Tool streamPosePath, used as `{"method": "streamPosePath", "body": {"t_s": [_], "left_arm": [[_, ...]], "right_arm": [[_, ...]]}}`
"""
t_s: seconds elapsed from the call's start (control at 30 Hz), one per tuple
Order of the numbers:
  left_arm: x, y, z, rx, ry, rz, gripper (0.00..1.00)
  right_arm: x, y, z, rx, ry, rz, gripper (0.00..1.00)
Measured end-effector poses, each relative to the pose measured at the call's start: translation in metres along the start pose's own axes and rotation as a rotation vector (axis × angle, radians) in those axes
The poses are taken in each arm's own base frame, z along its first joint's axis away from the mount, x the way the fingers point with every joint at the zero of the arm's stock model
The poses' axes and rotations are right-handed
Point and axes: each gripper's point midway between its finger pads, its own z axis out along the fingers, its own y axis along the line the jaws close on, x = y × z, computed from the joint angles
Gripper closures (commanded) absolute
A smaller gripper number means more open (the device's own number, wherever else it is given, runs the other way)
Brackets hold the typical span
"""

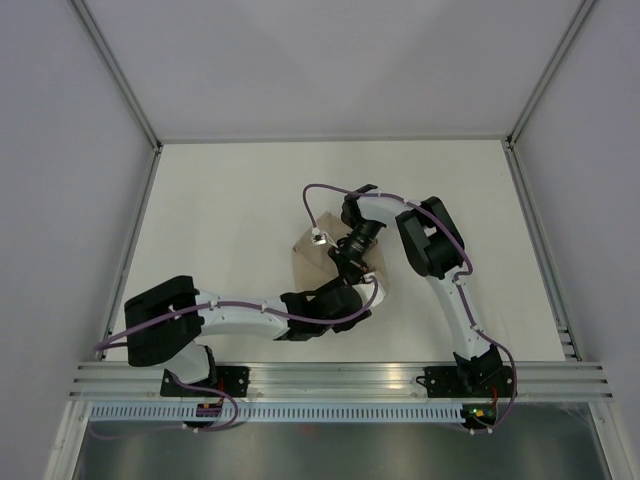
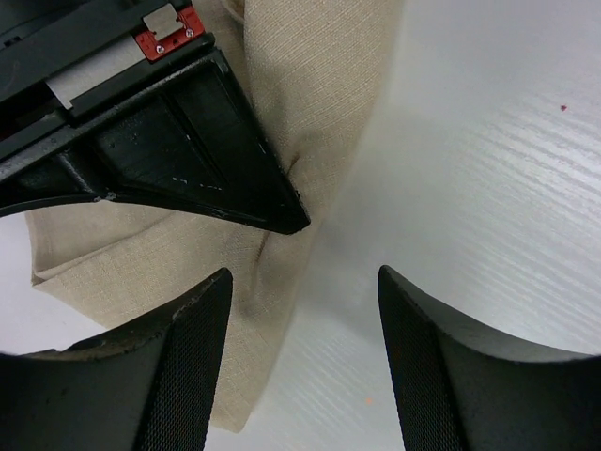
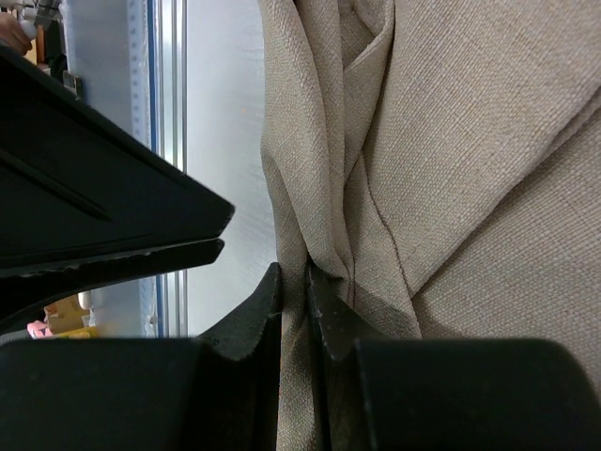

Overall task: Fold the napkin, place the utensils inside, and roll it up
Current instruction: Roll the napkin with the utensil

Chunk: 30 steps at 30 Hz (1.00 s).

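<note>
The tan napkin (image 1: 308, 250) lies bunched in the middle of the white table, mostly under both arms. My right gripper (image 3: 293, 282) is shut on an upright fold of the napkin (image 3: 470, 141), the cloth pinched between its two black fingers. In the top view the right gripper (image 1: 347, 264) sits over the cloth's near side. My left gripper (image 2: 302, 319) stands open just beside it, over the napkin's edge (image 2: 310, 85) and bare table, with nothing between its fingers (image 2: 188, 357). In the top view the left gripper (image 1: 358, 295) nearly touches the right one. The utensils are hidden or out of view.
An aluminium rail (image 1: 340, 380) runs along the near edge with both arm bases on it. White walls and metal frame posts (image 1: 125, 85) close in the table (image 1: 230, 200) on the other three sides. The right gripper's finger (image 2: 207, 169) fills the upper left of the left wrist view.
</note>
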Motion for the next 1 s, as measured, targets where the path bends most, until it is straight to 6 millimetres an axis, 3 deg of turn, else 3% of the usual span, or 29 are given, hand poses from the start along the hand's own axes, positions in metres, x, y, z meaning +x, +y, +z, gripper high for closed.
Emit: {"method": "streamPosePath", "body": {"t_s": [0.27,0.4,0.73,0.83,0.87,1.0], "left_arm": [[0.015,0.005,0.012,-0.014,0.05,0.041,0.31],[0.016,0.009,0.017,-0.022,0.055,0.049,0.37],[0.023,0.01,0.027,-0.024,0.071,0.078,0.71],[0.023,0.008,0.03,-0.013,0.074,0.09,0.86],[0.023,0.007,0.03,-0.006,0.074,0.093,0.95],[0.02,0.005,0.033,0.017,0.079,0.094,0.98]], "right_arm": [[0.0,0.0,0.0,-0.001,0.0,0.002,0.99],[0.0,0.0,0.0,0.0,-0.001,0.003,0.99],[0.0,-0.001,0.0,-0.004,-0.002,0.015,0.99],[0.0,-0.001,0.0,-0.003,-0.003,0.016,0.99],[0.0,-0.001,-0.001,-0.002,-0.005,0.017,0.98],[0.001,-0.002,-0.004,0.001,-0.013,0.031,0.82]]}}
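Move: The right gripper already holds the napkin's bunched near-right edge. The next free stretch of that edge is about 2 cm ahead of the left fingers, level sideways and some 3 cm below; from the right hand it is about 2 cm back and 2 cm left, at the same height. From the left hand, the right fingertips are roughly 4 cm ahead, 2 cm right and 3 cm down, and the napkin's flat part centres some 9 cm ahead, 5 cm left and 5 cm down. Sink the open left gripper about 3 cm while easing it 2 cm forward, so its fingers straddle the napkin's edge right beside the right fingertips. Start closing midway down and pinch the cloth there. Keep the right gripper shut on its own piece of the edge and practically still. ##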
